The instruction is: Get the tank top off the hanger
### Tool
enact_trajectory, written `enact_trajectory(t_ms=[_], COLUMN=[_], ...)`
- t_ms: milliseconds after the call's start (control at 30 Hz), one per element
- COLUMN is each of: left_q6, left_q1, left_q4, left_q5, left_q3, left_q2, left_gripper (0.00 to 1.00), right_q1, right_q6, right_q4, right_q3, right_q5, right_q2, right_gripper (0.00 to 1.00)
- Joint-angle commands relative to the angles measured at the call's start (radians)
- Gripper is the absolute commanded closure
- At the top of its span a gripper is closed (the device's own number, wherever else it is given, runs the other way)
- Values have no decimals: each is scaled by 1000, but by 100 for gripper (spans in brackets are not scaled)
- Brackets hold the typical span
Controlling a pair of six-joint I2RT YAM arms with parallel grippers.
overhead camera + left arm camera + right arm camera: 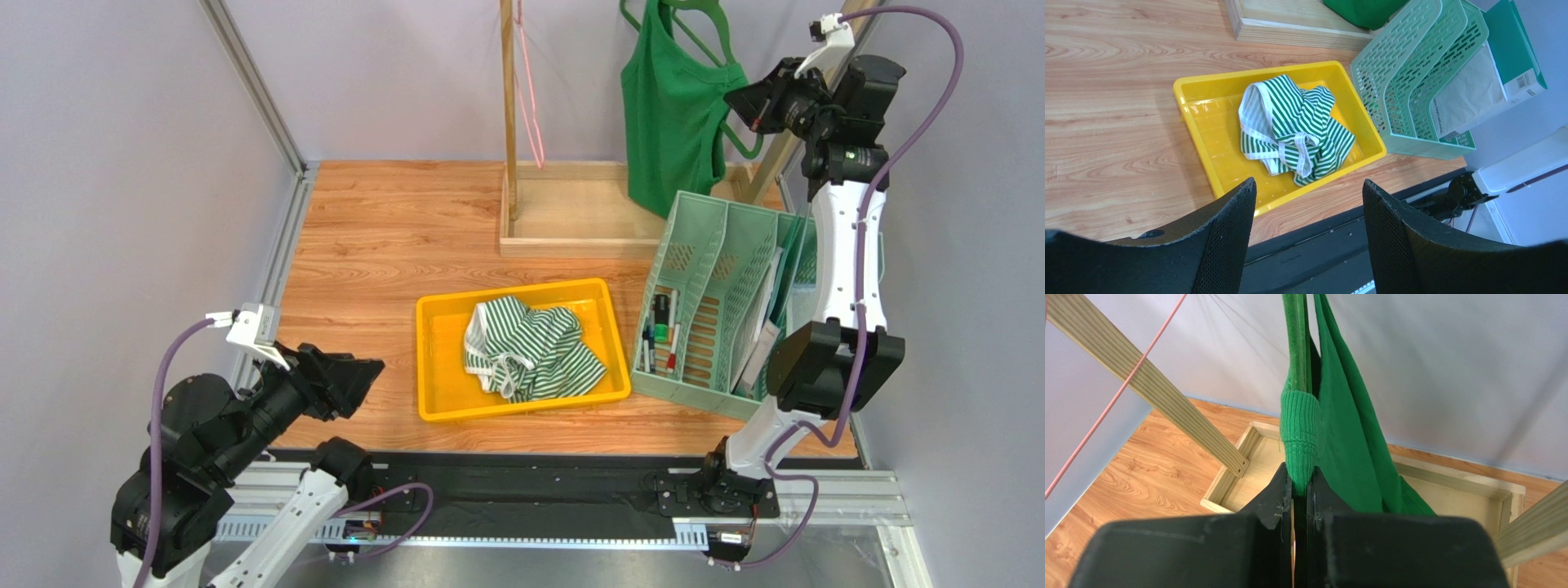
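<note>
A green tank top (669,123) hangs from a green hanger (694,17) on the wooden rack at the back right. High up beside it, my right gripper (740,101) holds the garment's right side. The right wrist view shows that gripper (1300,478) shut on a ribbed strap edge of the tank top (1298,425), just below the hanger's arm (1293,337). The rest of the cloth (1349,447) drapes to the right. My left gripper (368,374) is raised high at the near left, open (1308,196) with nothing between its fingers.
A yellow tray (444,368) mid-table holds a crumpled green-and-white striped garment (530,349). A mint file organiser (718,288) with pens and papers stands to its right. The wooden rack base (577,233) and post (507,86) stand behind, with a pink cord (530,98).
</note>
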Motion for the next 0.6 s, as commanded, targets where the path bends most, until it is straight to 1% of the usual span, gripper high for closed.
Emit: enact_trajectory(t_ms=[0, 133, 233, 267, 333, 400, 567], left_q6=[-7, -10, -13, -13, -15, -16, -22], left_q1=[-2, -2, 0, -2, 0, -2, 0], left_q4=[3, 1, 1, 0, 1, 3, 12], left_q5=[12, 8, 2, 2, 0, -6, -1], left_q3=[29, 26, 17, 16, 13, 10, -4], left_q2=[-6, -12, -20, -18, -18, -20, -18], left_gripper=[30, 31, 31, 31, 31, 31, 31], right_q1=[1, 1, 5, 7, 9, 12, 13], right_q6=[6, 55, 123, 170, 215, 267, 324], right_q4=[103, 139, 151, 152, 159, 146, 80], right_q3=[23, 80, 146, 167, 225, 250, 342], right_q5=[-52, -110, -138, -150, -194, -202, -236], right_q2=[-40, -11, 27, 52, 82, 113, 179], right_gripper=[100, 100, 100, 100, 100, 100, 100])
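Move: The right hand already pinches the green tank top at its right shoulder on the hanger. The tank top's middle lies about 7 cm left of this hand, 3 cm ahead and 10 cm below; the pink hanger hangs some 29 cm left, 5 cm ahead, about level. The rack's right post is about 12 cm right and 3 cm ahead, the organizer 8 cm right, 22 cm back and 33 cm below. From the left hand the tank top lies roughly 43 cm ahead, 44 cm right, slightly below. Keeping its pinch on the strap-covered hanger end, the right hand first eases left, then climbs as well, ending about 4.5 cm higher and 3 cm farther left, with only a slight forward gain, and so carries the shoulder away from the rack's right post. As it goes, the wrist turns about 10 degrees counter-clockwise and rolls a similar amount so that its left side rises, while the fingers stay shut. ##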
